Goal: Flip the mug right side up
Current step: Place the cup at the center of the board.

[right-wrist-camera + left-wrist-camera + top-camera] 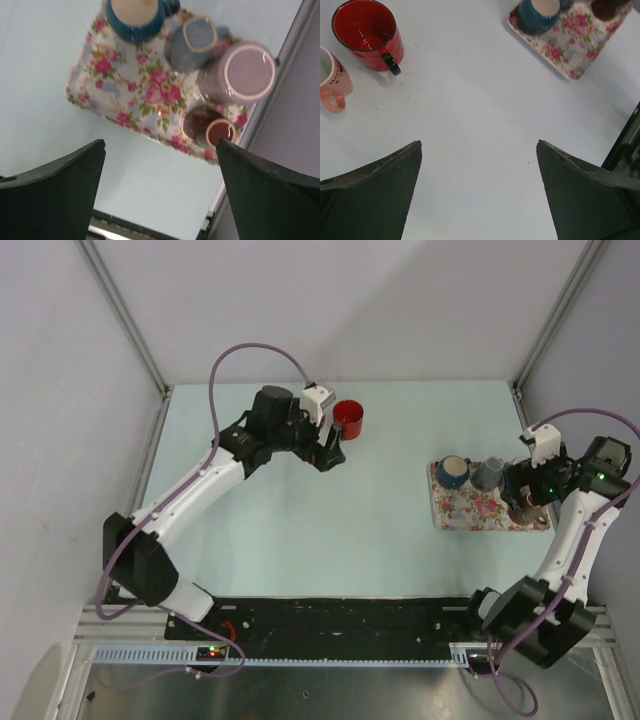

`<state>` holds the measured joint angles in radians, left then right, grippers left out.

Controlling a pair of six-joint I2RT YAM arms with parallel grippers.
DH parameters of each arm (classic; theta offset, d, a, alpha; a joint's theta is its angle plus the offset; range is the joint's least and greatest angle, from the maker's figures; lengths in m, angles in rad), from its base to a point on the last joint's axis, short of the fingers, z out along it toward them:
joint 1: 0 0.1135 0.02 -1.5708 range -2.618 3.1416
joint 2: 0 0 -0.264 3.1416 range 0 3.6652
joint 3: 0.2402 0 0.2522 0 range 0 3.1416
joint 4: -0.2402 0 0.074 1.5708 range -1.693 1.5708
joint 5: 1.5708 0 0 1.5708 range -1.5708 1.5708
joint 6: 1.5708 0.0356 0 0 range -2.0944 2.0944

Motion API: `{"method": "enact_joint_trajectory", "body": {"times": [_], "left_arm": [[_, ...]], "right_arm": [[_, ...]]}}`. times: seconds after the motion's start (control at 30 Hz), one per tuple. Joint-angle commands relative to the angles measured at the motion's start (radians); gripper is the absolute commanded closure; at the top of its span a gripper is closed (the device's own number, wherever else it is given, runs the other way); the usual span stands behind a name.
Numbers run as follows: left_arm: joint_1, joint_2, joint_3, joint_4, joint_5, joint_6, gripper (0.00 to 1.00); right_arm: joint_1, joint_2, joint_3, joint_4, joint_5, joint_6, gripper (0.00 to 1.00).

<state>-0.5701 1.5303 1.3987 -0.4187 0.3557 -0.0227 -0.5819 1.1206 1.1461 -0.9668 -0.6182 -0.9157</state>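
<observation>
A floral tray (100,85) holds several mugs: a blue one (134,16), a grey one (192,42), a mauve one (246,74) and a brown one (207,129) at its near right corner. The brown mug shows a small ringed foot upward and looks upside down. My right gripper (161,142) hangs open above the tray's near edge, and the brown mug is just beyond its right fingertip (235,165). Across the table my left gripper (479,145) is open over bare table, near a red mug (367,34) that stands upright.
A pink mug (332,80) stands upright left of the red mug (348,420). The tray (455,512) lies at the table's right side, close to the right frame post (555,310). A black rail (340,625) runs along the near edge.
</observation>
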Motion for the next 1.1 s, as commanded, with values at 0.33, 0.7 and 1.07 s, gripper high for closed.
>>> {"method": "enact_joint_trajectory", "body": {"times": [0.33,0.7,1.07], "left_arm": [[-0.001,-0.254,-0.177,-0.117,0.051,0.329,0.00],[-0.003,-0.270,-0.238,-0.119,0.094,0.342,0.00],[-0.001,-0.268,-0.265,-0.120,0.108,0.350,0.00]], "right_arm": [[-0.172,0.205,0.104,-0.217,0.137,-0.414,0.03],[-0.093,0.359,0.146,-0.121,0.303,-0.453,0.04],[-0.027,0.535,0.236,-0.098,0.324,-0.423,0.05]]}}
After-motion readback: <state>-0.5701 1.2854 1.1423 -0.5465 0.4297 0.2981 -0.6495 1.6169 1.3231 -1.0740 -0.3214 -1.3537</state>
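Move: On the floral tray, the brown mug stands upside down about 6 cm ahead of the right hand, 6 cm to its right and 16 cm below. Just beyond the mug is the lilac mug, 15 cm ahead of that hand and 5 cm right; the grey mug stands 15 cm ahead and 3 cm left. From the left hand, the brown mug lies some 43 cm right, 3 cm back and 20 cm down. Swinging right and sinking, about 10 cm each way, the right hand closes in on the brown mug, drifting back some 3 cm before coming forward again, its open fingers tipping roughly 25 degrees further down. The left hand, empty and open, withdraws back and left from the red mug, sinking slightly. ##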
